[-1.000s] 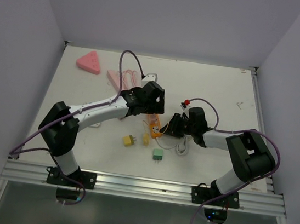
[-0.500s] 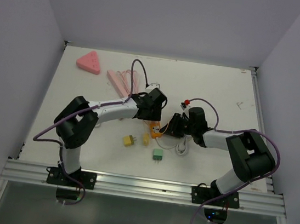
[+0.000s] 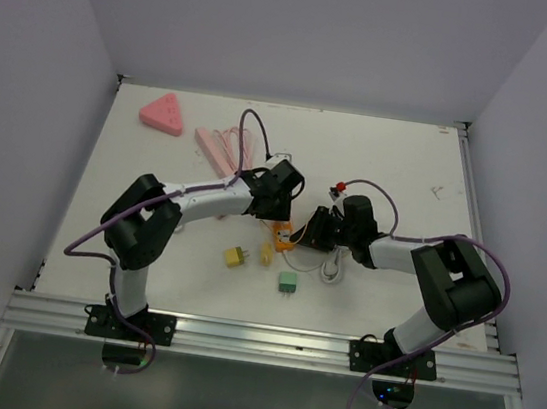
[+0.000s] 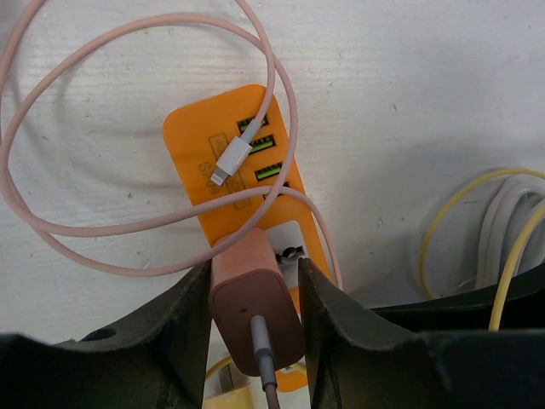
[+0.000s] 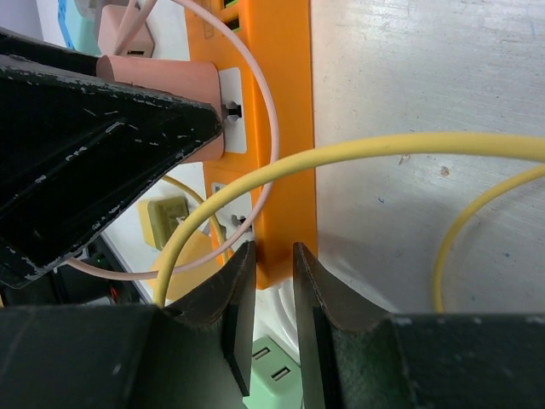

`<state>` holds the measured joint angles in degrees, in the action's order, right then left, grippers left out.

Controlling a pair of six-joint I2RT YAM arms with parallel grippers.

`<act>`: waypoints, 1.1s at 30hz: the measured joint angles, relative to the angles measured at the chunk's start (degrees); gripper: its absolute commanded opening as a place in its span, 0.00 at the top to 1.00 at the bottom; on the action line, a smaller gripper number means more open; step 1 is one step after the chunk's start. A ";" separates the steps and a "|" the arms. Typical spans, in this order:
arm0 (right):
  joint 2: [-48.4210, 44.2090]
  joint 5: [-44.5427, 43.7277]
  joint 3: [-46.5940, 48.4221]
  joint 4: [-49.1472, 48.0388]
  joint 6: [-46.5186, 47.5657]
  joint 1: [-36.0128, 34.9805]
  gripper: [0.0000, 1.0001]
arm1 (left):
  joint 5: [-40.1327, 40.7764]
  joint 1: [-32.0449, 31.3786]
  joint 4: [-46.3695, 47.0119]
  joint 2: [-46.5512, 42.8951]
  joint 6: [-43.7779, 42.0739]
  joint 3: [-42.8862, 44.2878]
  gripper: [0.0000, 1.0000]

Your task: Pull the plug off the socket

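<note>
An orange socket strip point(image 3: 285, 234) lies mid-table, seen close in the left wrist view point(image 4: 221, 162) and the right wrist view point(image 5: 285, 128). A pink plug point(image 4: 255, 298) sits in its white outlet, a grey lead coming out of its back. My left gripper point(image 4: 255, 268) is shut on the plug, one finger against each side; from above it sits at the strip's far end point(image 3: 281, 211). My right gripper point(image 5: 274, 251) is part open at the strip's near end, low at the strip's right point(image 3: 304, 237). The plug point(image 5: 170, 81) shows there too.
A pink cable point(image 4: 128, 226) loops over the strip, its white connector point(image 4: 232, 158) lying on the USB ports. A yellow cord point(image 5: 383, 149) and a white cable coil point(image 3: 332, 268) lie beside it. Yellow point(image 3: 236, 256) and green point(image 3: 287, 282) adapters sit in front. A pink wedge point(image 3: 163, 113) rests far left.
The left arm folded in and lowered its gripper over the plug, and its jaws closed from wide open onto the plug's sides. The right gripper stayed still at the strip.
</note>
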<state>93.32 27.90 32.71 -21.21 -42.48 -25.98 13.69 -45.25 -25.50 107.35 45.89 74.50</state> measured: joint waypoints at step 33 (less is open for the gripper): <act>-4.63 -6.75 -2.29 1.57 -1.90 -0.46 0.45 | -5.35 1.79 -3.04 0.07 -2.12 3.89 1.00</act>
<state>88.68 21.15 30.41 -19.64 -44.38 -26.44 8.34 -43.46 -28.53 107.42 43.77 78.39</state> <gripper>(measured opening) 0.546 0.402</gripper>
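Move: The left fingers already grip the pink plug, upright in the orange socket strip, whose middle lies about 1 cm ahead, level sideways and 3 cm below. The small yellow plug lies some 8 cm back and 3 cm left of the left hand, the green plug about 14 cm back and 3 cm right. From the right hand, already on the strip's near end, the strip's middle is roughly 3 cm ahead and 4 cm left. Keep the left gripper pinched on the pink plug and pull up about 3 cm, easing slightly forward, then sink and draw back about 1 cm. With the right, follow the strip's end some 2 cm forward, turning slightly clockwise, then come back and to the right while opening the fingers to loosen their hold. ##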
